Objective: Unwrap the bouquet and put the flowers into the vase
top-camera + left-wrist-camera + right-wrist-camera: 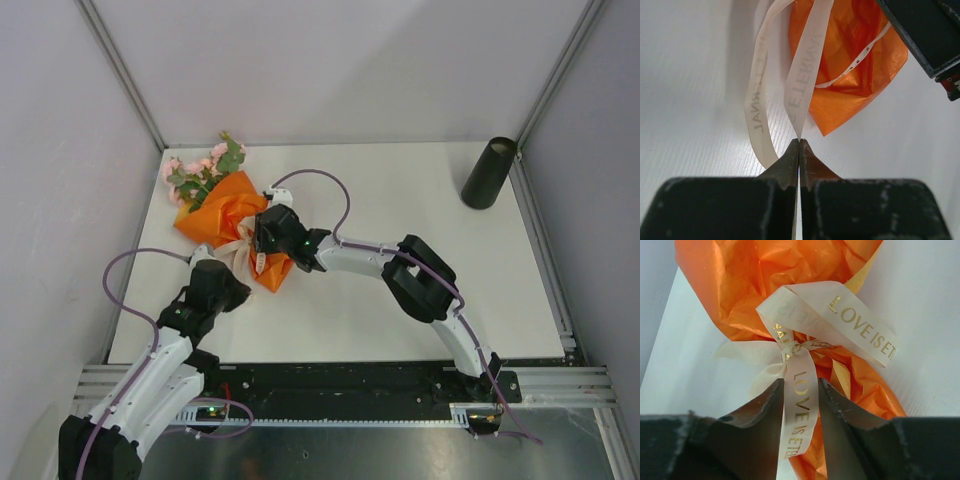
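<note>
The bouquet (222, 208) lies at the back left of the table, its pink flowers (205, 168) sticking out of orange paper (740, 275) toward the wall. A cream ribbon (800, 390) with gold lettering is knotted around the paper. My left gripper (799, 141) is shut on the end of a ribbon tail (802, 75) that runs up to the paper (850, 65). My right gripper (801, 382) hovers over the knot, jaws partly apart, with another ribbon tail lying flat between the fingers. The black vase (489, 173) stands upright at the back right, far from both grippers.
Grey walls close in the table (400, 300) at the back and on both sides. The right arm (420, 275) reaches across the middle of the table toward the bouquet. A metal rail (350, 380) runs along the near edge.
</note>
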{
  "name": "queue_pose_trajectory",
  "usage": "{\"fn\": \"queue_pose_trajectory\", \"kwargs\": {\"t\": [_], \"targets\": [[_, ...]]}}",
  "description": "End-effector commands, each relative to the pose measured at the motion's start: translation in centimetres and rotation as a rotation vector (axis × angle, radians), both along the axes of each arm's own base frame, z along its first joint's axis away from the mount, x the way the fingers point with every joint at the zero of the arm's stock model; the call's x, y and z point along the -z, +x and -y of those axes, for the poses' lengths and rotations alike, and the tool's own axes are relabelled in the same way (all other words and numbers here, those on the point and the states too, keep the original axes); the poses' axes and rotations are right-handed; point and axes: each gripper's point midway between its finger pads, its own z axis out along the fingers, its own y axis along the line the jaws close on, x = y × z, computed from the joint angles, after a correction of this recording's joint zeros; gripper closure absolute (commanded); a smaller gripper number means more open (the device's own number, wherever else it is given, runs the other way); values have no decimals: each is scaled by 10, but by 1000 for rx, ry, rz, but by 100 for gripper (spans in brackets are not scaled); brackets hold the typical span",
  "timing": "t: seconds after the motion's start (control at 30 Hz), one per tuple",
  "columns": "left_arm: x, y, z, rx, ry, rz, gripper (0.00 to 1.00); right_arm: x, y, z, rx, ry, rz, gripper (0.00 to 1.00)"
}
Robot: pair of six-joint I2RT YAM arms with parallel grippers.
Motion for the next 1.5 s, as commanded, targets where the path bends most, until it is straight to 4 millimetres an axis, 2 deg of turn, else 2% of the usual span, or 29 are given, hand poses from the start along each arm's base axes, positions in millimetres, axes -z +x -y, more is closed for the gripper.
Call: {"fn": "queue_pose_trajectory", "kwargs": {"t": [0.0,0.13,0.23,0.33,0.5,0.67,0.87,0.93,1.03,1.17,1.47], "targets": [[-18,9,-1,-22,-3,51,100,-16,9,-2,33,-7,55,69],[-20,10,-2,-22,6,57,100,-35,12,10,51,0,94,93],[-23,13,-3,-18,18,62,100,-50,19,33,92,18,105,99],[-23,14,-2,-6,28,53,100,-60,25,73,162,40,97,100],[-14,14,-5,-23,45,21,100,-49,35,141,265,19,48,100],[-9,13,-6,-30,48,6,100,-38,41,191,337,13,9,100],[-13,18,10,41,8,9,100,-37,33,243,463,-39,8,100],[-13,19,12,58,12,0,100,-34,28,268,544,-74,-9,100],[-9,20,13,66,23,-18,100,-37,22,310,666,-89,-11,100],[-5,21,10,60,42,-35,100,-39,14,356,770,-93,-6,100],[-13,33,8,69,87,-28,100,-50,7,437,956,-107,7,100]]}}
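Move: The ribbon tail for the right hand already lies between its open fingers, practically at the hand point; the ribbon knot sits about 4 cm ahead, 3 cm left and 3 cm lower. The wrapper's lower flare is some 7 cm back, 3 cm right and 6 cm down; the flowers are roughly 21 cm ahead, 15 cm left and 4 cm down. From the left hand, which holds another tail, the right hand's tail lies about 13 cm ahead, 3 cm right and 1 cm above. Rightwards goes the right hand, but only after its fingers shut on the ribbon tail where it hangs: it then draws the tail about 40 cm straight out from the knot, bowing briefly forward, rising a little and swinging clockwise nearly 50 degrees. The left hand keeps its pinch on the other tail and barely shifts, holding it back against the pull. ##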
